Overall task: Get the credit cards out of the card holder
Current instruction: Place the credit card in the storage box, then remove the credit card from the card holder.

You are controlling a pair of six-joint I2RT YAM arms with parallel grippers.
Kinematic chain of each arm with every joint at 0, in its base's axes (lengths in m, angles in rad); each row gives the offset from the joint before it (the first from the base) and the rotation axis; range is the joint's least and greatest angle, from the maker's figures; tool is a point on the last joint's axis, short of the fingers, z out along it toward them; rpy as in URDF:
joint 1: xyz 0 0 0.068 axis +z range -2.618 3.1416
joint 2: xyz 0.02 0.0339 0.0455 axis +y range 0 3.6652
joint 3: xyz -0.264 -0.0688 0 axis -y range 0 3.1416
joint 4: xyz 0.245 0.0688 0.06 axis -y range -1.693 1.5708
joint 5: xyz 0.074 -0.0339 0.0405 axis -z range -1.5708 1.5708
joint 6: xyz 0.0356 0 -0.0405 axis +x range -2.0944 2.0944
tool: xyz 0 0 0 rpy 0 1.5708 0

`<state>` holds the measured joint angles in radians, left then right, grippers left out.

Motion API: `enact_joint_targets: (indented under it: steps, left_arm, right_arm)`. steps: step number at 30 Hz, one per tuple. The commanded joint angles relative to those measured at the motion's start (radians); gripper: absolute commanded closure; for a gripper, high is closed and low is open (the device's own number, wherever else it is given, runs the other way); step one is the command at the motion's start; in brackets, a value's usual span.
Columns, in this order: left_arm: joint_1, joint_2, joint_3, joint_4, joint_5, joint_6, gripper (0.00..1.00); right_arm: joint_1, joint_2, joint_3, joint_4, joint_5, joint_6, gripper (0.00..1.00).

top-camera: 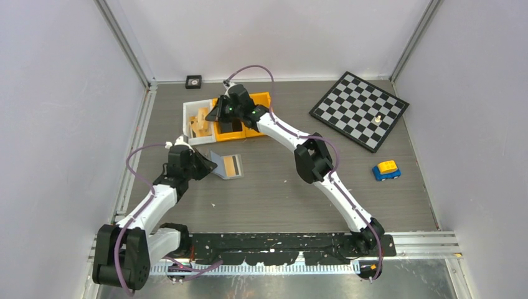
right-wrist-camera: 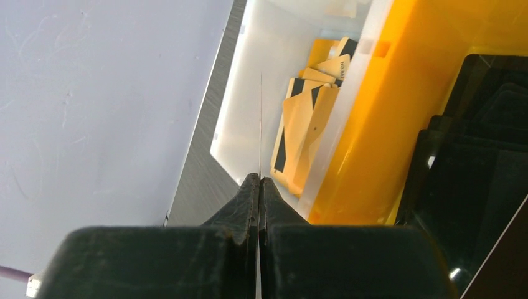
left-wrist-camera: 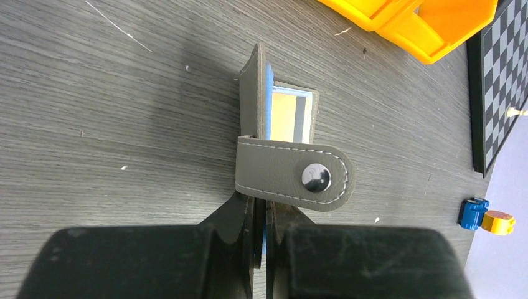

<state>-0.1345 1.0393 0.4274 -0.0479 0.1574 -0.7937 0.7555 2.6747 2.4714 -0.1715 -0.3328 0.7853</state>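
Observation:
The card holder [top-camera: 227, 165] is a grey case with a snap tab, held open above the table. In the left wrist view the holder [left-wrist-camera: 249, 99] shows a pale blue card [left-wrist-camera: 268, 93] and a tan card [left-wrist-camera: 283, 118] inside, with the tab [left-wrist-camera: 292, 175] folded across. My left gripper [top-camera: 202, 167] [left-wrist-camera: 261, 202] is shut on the holder's near edge. My right gripper [top-camera: 216, 112] [right-wrist-camera: 259, 182] is shut on a thin card [right-wrist-camera: 260, 124] seen edge-on, held over the white bin [right-wrist-camera: 261, 56]. The card's colour cannot be told.
The white bin [top-camera: 187, 121] holds several tan flat pieces with black stripes [right-wrist-camera: 305, 124]. Orange bins [top-camera: 261, 98] [right-wrist-camera: 367, 149] stand beside it, holding black items. A chessboard [top-camera: 360, 109] lies at the back right, a blue-and-yellow toy car [top-camera: 386, 170] at the right, and a small black square [top-camera: 193, 81] by the back wall.

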Motion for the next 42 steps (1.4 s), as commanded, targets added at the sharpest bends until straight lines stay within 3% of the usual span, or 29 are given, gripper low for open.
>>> enact_joint_targets:
  steps: [1, 5, 7, 9, 19, 23, 33, 37, 42]
  left_arm:
    - [0.005, 0.007, -0.002, 0.074, -0.013, -0.015, 1.00]
    - [0.006, 0.017, 0.002, 0.077, -0.005, -0.013, 1.00]
    - [0.006, 0.017, 0.002, 0.086, 0.009, -0.007, 1.00]
    - [0.006, 0.015, 0.000, 0.094, 0.019, -0.002, 1.00]
    - [0.006, 0.029, 0.013, 0.115, 0.104, 0.026, 1.00]
    - [0.004, -0.014, 0.018, 0.123, 0.146, 0.014, 1.00]
    - [-0.013, -0.123, 0.048, 0.241, 0.317, -0.151, 1.00]
    - [-0.011, -0.045, 0.056, 0.466, 0.357, -0.240, 1.00]
    - [-0.014, 0.092, 0.045, 0.727, 0.440, -0.362, 1.00]
  right_arm:
    - [0.003, 0.033, 0.097, 0.050, 0.025, 0.014, 0.99]
    - [0.006, 0.039, 0.121, 0.056, 0.036, 0.018, 0.95]
    - [0.004, 0.014, 0.108, 0.034, 0.041, 0.006, 0.69]
    - [0.005, -0.049, 0.045, 0.015, 0.051, -0.025, 0.52]
    - [0.004, -0.647, -0.695, 0.032, 0.160, -0.174, 0.32]
    - [0.005, -0.850, -0.943, 0.024, 0.198, -0.168, 0.17]
    - [-0.033, -1.191, -1.468, 0.262, 0.131, -0.124, 0.13]
    - [-0.121, -1.257, -1.576, 0.415, 0.034, -0.078, 0.12]
    - [-0.213, -1.229, -1.712, 0.731, -0.127, 0.079, 0.12]
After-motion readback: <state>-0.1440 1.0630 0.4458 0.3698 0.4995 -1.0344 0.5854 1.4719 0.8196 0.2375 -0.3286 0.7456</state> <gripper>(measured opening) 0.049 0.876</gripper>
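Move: Just below the right hand, which still pinches a card, lies the white box, its middle about 2 cm ahead, 2 cm left and 8 cm down. The middle yellow box is 3 cm ahead, 9 cm right and equally low; the card holder 17 cm back, 8 cm right, 6 cm lower. From the left hand gripping it, the holder's middle is 5 cm right, 2 cm down; the white box 19 cm ahead, 5 cm left, 2 cm down. Easing about 1 cm farther out over the white box, the right fingers open and let go of the card; the hand then draws back and some 25 cm right, arching over the yellow boxes and sinking again, wide open beside the card holder. The left hand keeps its grip on the holder, lifts it some 10 cm and carries it right towards the boxes' near side, rolling its left side down. ##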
